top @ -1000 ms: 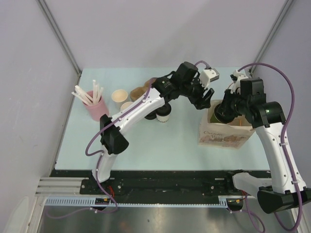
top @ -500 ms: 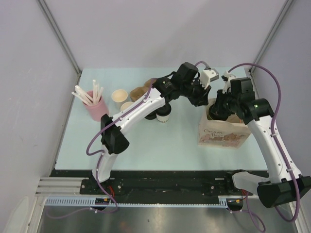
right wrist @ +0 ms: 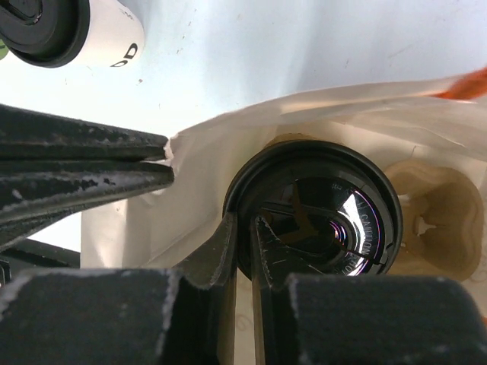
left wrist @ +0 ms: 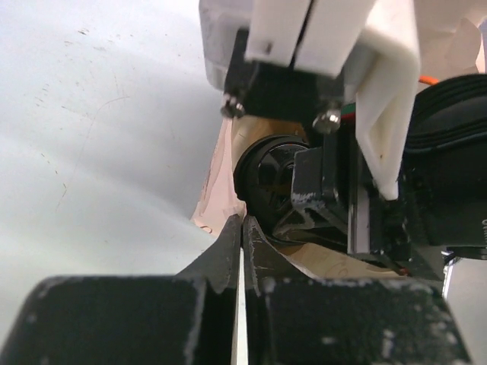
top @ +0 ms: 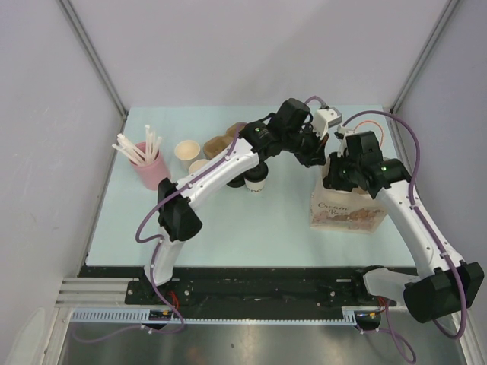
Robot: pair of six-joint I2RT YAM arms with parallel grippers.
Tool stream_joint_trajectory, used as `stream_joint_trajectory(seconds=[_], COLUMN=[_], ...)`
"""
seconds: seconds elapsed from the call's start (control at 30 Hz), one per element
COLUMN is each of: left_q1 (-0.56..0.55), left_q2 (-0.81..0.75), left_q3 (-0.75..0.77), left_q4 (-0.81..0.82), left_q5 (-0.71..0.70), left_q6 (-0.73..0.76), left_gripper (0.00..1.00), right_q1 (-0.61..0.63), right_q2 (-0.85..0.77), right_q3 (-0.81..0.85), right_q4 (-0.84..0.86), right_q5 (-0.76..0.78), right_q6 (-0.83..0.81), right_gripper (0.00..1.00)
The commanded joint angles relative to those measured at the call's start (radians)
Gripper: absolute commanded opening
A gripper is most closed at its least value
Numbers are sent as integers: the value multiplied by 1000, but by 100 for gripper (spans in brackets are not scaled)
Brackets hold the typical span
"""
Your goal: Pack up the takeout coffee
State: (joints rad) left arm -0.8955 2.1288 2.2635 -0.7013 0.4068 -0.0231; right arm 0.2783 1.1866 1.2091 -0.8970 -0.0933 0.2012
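Observation:
One takeout coffee cup, its black lid facing me, hangs inside the mouth of the paper bag. My right gripper is shut on the lid's rim, and the cup's side is hidden. From above, the right gripper sits over the bag's left half. My left gripper is shut on the bag's upper left edge, seen from above at the left gripper. The white-sided takeout coffee stands upright on the table left of the bag, under the left arm; it also shows as the white cup.
A pink cup of white straws stands at the left. Lidless paper cups cluster to the left of the white coffee. A beige moulded insert lies inside the bag to the right of the held cup. The left arm arches across the middle of the table.
The left gripper has closed on the bag's edge. The right arm has swung left and brought the lidded cup over and into the bag's mouth.

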Motion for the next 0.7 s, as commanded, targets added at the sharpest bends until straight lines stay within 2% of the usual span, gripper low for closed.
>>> stream_joint_trajectory(seconds=[0.0, 0.3, 0.67], left_q1=[-2, -2, 0], left_q2=[-21, -12, -43], left_q3=[1, 5, -42], left_q4=[-7, -9, -7], left_q5=[0, -36, -48], left_q6=[-34, -58, -116], left_gripper=[0, 0, 0], right_q1=[21, 30, 33], right_q2=[2, -2, 13], right_q3=[-40, -157, -220], right_q4=[72, 156, 165], right_q5=[29, 64, 130], right_q6=[-3, 12, 43], right_gripper=[0, 0, 0])
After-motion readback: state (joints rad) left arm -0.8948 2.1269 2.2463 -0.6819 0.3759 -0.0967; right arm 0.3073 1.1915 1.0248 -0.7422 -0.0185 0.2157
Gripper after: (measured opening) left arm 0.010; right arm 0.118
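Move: The right hand pinches the near-left rim of the lidded cup's black lid; the carrier's left hollow in the bag is roughly 14 cm below, 4 cm right and 2 cm ahead. The bag's pinched left rim is some 4 cm ahead, 4 cm left and 1 cm up; a white lidded cup stands 23 cm left, 7 cm ahead, 12 cm lower. From the left hand, that hollow lies about 2 cm back, 8 cm right and 16 cm down. Right hand lowers the pinched cup about 5 cm deeper into the bag towards the carrier; left keeps rim pinched. ##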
